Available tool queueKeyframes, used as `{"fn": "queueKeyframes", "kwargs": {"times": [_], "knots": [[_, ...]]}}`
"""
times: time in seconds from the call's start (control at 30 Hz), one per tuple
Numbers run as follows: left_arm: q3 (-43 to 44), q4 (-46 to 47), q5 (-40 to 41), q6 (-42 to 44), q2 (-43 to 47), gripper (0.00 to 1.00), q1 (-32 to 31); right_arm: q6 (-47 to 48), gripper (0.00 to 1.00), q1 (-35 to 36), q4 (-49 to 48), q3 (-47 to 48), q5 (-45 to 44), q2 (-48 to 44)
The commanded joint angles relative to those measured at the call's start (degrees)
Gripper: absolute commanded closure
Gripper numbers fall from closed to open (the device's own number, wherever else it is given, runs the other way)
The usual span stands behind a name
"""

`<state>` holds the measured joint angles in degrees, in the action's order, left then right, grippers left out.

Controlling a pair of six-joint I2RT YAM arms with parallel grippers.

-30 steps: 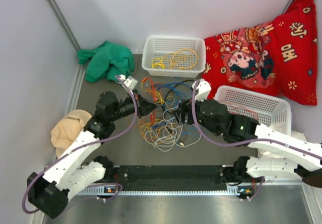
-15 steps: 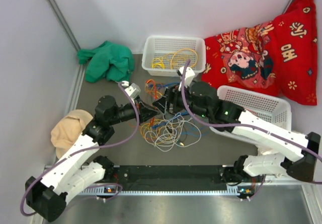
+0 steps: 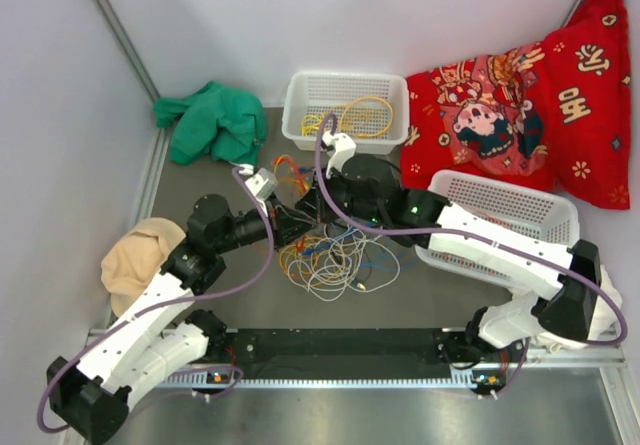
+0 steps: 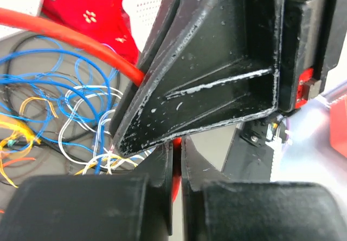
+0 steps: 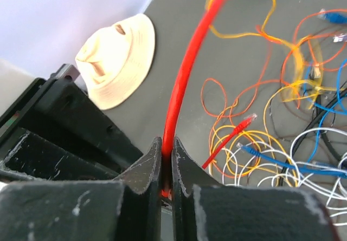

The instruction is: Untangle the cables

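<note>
The cables (image 3: 335, 255) lie in a loose tangle of orange, yellow, blue and white strands mid-table. My left gripper (image 3: 300, 221) is shut on a red cable (image 4: 70, 35), which shows as a red sliver between its jaws (image 4: 176, 149). My right gripper (image 3: 312, 205) sits right against the left one and is shut on the same red cable (image 5: 187, 73), which arcs up out of its fingertips (image 5: 166, 149). The right gripper's black fingers (image 4: 217, 78) fill the upper middle and right of the left wrist view. A free red plug end (image 5: 246, 121) rests on the pile.
A white basket (image 3: 300, 115) holding yellow cables stands at the back. A second white basket (image 3: 530, 227) sits under the right arm. Green cloth (image 3: 210, 120) lies back left, a beige hat (image 3: 135, 260) at the left edge, and a red pillow (image 3: 520, 105) back right.
The right arm swung left across the pile to meet the left gripper, and its jaws closed from open onto the red cable. The left gripper stayed shut.
</note>
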<state>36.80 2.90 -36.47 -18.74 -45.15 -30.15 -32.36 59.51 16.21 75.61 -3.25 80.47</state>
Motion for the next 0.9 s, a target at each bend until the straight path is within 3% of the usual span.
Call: {"fn": "queueKeyframes", "kwargs": {"times": [0.0,0.07,0.17,0.2,0.5,0.57,0.77,0.87], "knots": [[1.5,-2.6,11.2,-2.3,1.1,0.70,0.0,4.3,1.00,-0.3,2.9,6.9,-5.6,-5.7],[2.6,-6.6,14.5,-4.3,-0.5,0.42,0.0,6.5,1.00,-0.3,6.9,8.9,-8.3,-8.4],[4.0,-9.7,19.0,-6.9,-3.1,0.31,0.0,9.2,1.00,-0.3,13.3,12.5,-12.3,-11.5],[4.2,-9.9,20.1,-7.4,-3.6,0.22,0.0,9.6,1.00,-0.3,14.5,13.7,-13.2,-12.2],[3.8,-7.6,29.0,-11.1,-3.0,0.18,0.0,7.6,1.00,-0.4,22.6,7.5,-13.2,-18.7],[2.3,-5.1,30.3,-12.5,-1.9,0.01,0.1,6.2,1.00,-0.3,21.9,5.6,-11.5,-20.0],[-8.4,22.0,23.8,-14.9,2.5,0.01,0.0,4.1,1.00,-0.3,21.9,5.2,-8.2,-21.8],[-12.2,31.4,23.4,-12.6,3.6,0.01,-0.1,3.4,1.00,-0.3,22.3,5.9,-7.0,-21.8]]}}
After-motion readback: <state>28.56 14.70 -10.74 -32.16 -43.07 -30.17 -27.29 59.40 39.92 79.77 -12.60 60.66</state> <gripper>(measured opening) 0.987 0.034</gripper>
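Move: The red cable is pinched in both grippers, close together, so its gripped stretch is right at the left hand and right at the right hand. The right-hand basket, where red cables already lie, is roughly 47 cm to the right hand's right, 10 cm ahead and 25 cm below. The white cables lie some 6 cm right, 4 cm ahead and 27 cm below that hand, the blue cables about 12 cm right and 20 cm ahead at that level. The red cable passes to the right hand alone: the left fingers open wide and let go, while the right ones keep their pinch and carry it about 12 cm right towards the right-hand basket, rising sharply, then sinking partway and easing back. The left hand moves forward and a little left, turning some 25 degrees counter-clockwise, dipping and coming most of the way up again. ##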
